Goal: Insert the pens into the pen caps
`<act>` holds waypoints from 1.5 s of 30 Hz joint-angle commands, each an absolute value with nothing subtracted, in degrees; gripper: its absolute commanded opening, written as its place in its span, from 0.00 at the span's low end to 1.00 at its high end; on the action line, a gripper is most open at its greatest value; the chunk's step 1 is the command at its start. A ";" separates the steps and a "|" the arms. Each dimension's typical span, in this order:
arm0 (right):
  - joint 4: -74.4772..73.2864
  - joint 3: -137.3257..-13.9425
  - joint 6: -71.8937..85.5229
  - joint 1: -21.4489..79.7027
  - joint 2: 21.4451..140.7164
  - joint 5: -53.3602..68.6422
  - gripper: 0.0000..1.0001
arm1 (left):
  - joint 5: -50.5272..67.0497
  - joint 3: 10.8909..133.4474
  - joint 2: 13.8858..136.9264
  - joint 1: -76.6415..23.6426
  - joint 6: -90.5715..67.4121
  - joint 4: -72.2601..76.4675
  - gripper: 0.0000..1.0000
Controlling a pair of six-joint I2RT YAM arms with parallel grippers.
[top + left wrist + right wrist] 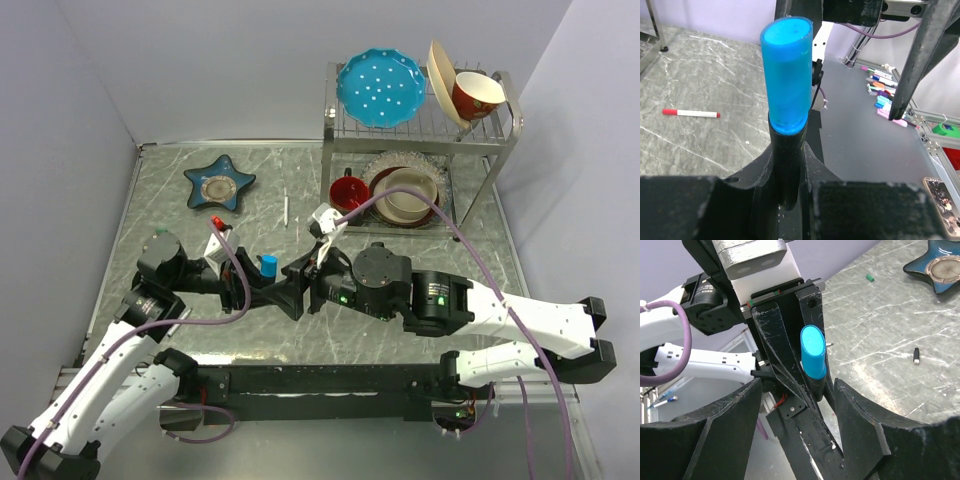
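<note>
My left gripper point(785, 200) is shut on the black marker point(785, 165), which stands upright with a bright blue pen cap point(786, 75) on its top end. The top view shows that cap point(268, 264) between the two wrists. My right gripper point(799, 385) is open, and its fingers point(860, 415) straddle the left gripper's fingers and the capped marker point(812, 352) without touching the marker. A white pen with red ends point(690, 113) lies on the table beneath my right arm. Further back lies a thin white pen point(285, 210). A teal cap point(869, 277) and a small black cap point(916, 356) also rest on the table.
A blue star-shaped dish point(218, 182) sits at the back left. At the back right stands a metal dish rack point(497, 160) with a blue plate point(380, 88), bowls point(410, 195) and a red mug point(347, 190). Purple cables loop over both arms.
</note>
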State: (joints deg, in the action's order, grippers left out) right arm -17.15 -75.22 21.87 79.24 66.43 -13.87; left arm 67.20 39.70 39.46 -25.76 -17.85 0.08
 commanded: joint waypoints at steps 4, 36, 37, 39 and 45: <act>-13.19 -76.56 19.34 75.77 63.02 -5.65 0.67 | 70.57 40.61 39.20 -26.80 -19.24 3.51 0.01; -7.64 -78.92 19.51 69.26 67.94 8.44 0.41 | 71.63 40.25 40.25 -29.36 -20.57 4.83 0.01; -7.91 -78.84 19.51 69.26 68.03 8.35 0.39 | 71.72 40.25 40.17 -29.36 -21.00 5.18 0.01; -8.26 -78.23 19.95 69.17 68.29 8.70 0.37 | 71.98 40.43 40.25 -29.44 -21.79 6.32 0.01; -8.61 -73.22 20.21 69.26 68.29 13.43 0.05 | 72.07 40.96 40.43 -29.62 -23.29 8.61 0.01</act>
State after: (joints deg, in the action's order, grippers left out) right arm -9.54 -75.42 19.92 69.21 67.77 8.88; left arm 71.55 39.59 40.34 -29.45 -21.37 4.12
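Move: The blue cap sits on the black marker that the left gripper holds upright, about 6 cm above the left hand. From the open right hand, it is roughly 3 cm ahead, 2 cm to the left and 2 cm higher. On the table, some 30 cm below the left hand, a small black cap lies about 22 cm ahead and 4 cm left of that hand, and the red-ended pen about 16 cm ahead and 26 cm to its right. Bring the blue cap between the right fingers: draw the left gripper back about 2.5 cm, still gripping the marker, with a slight clockwise turn. Meanwhile raise the right gripper some 3 cm, easing forward and right, then swing it back and left towards the cap, turning about 13 degrees counter-clockwise, and close its fingers until they pinch the cap's upper part from both sides. ##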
